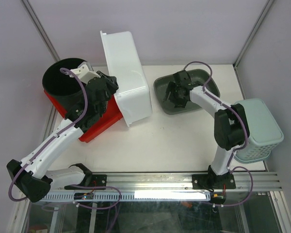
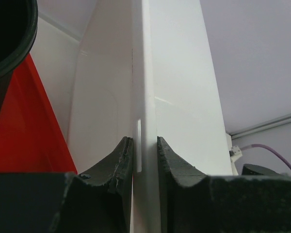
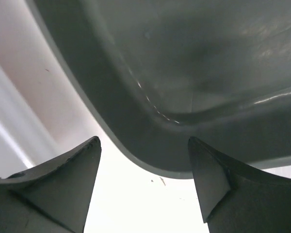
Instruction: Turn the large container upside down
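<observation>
The large container [image 1: 128,77] is a tall white plastic bin, tipped up on its side between the red bin and the grey tray. My left gripper [image 1: 111,91] is shut on its wall. In the left wrist view both dark fingers [image 2: 121,160] press that thin white wall [image 2: 146,97] from either side. My right gripper [image 1: 176,94] hangs open over the left part of a dark grey-green tray [image 1: 206,80]. In the right wrist view the tray's rounded corner [image 3: 150,145] lies just beyond the spread fingertips [image 3: 87,155], with nothing gripped.
A red bin [image 1: 101,124] lies under the left arm with a black bucket [image 1: 63,80] in it; both show at the left of the left wrist view, the bin [image 2: 34,126] and the bucket [image 2: 9,34]. A mint basket [image 1: 259,128] stands at the right edge.
</observation>
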Tool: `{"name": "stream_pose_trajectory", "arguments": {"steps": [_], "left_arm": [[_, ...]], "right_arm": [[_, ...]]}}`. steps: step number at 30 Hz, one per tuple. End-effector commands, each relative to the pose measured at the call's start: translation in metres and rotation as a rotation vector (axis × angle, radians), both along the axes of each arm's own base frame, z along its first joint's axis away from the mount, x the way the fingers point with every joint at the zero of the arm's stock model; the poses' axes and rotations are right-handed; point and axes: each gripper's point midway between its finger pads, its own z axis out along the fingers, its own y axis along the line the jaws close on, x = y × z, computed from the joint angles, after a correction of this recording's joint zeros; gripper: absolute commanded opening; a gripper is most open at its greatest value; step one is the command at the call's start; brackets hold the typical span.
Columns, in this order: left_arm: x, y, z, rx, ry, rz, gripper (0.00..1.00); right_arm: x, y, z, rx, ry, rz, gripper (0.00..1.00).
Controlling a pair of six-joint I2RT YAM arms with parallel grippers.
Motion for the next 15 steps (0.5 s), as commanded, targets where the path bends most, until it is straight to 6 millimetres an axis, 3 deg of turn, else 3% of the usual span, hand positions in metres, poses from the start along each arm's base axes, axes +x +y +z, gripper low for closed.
{"name": "stream_pose_trajectory", "arguments": {"steps": [1,6,11,15], "left_arm": [[-0.020,0.015,0.056,-0.136,-0.137,0.011,0.00],[-0.037,0.021,0.025,-0.104,-0.011,0.003,0.00],[-0.049,0.035,0.016,-0.093,0.041,0.046,0.00],[-0.046,0.034,0.018,-0.070,0.044,0.051,0.00]], "right_arm": [[-0.015,0.012,-0.009,0.018,0.065,0.087,0.76],[-0.069,-0.009,-0.026,-0.002,0.150,0.102,0.76],[-0.118,-0.031,-0.029,-0.058,0.250,0.136,0.76],[-0.116,-0.045,-0.007,-0.109,0.187,0.103,0.76]]}}
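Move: The left hand already pinches the large white container's rim, with the container's middle about 6 cm to its right, 5 cm ahead and 10 below. The bare table middle lies some 10 cm back, 12 right and 32 below. The red tray is about 13 cm left, 1 ahead and 30 below. From the open right hand, low over the grey tray's near-left corner, the tray's middle is some 6 cm ahead, 7 right and 6 below, and the container about 20 left, 6 ahead and 12 higher. Down first, then back towards the base by some 11 cm with a little right drift, the right hand drags the grey tray by its near-left corner, fingers staying open and tipping about 15 degrees further down. Back, slightly left and down, the left hand keeps its pinch on the container's rim and draws it about 5 cm towards the near side of the table. ##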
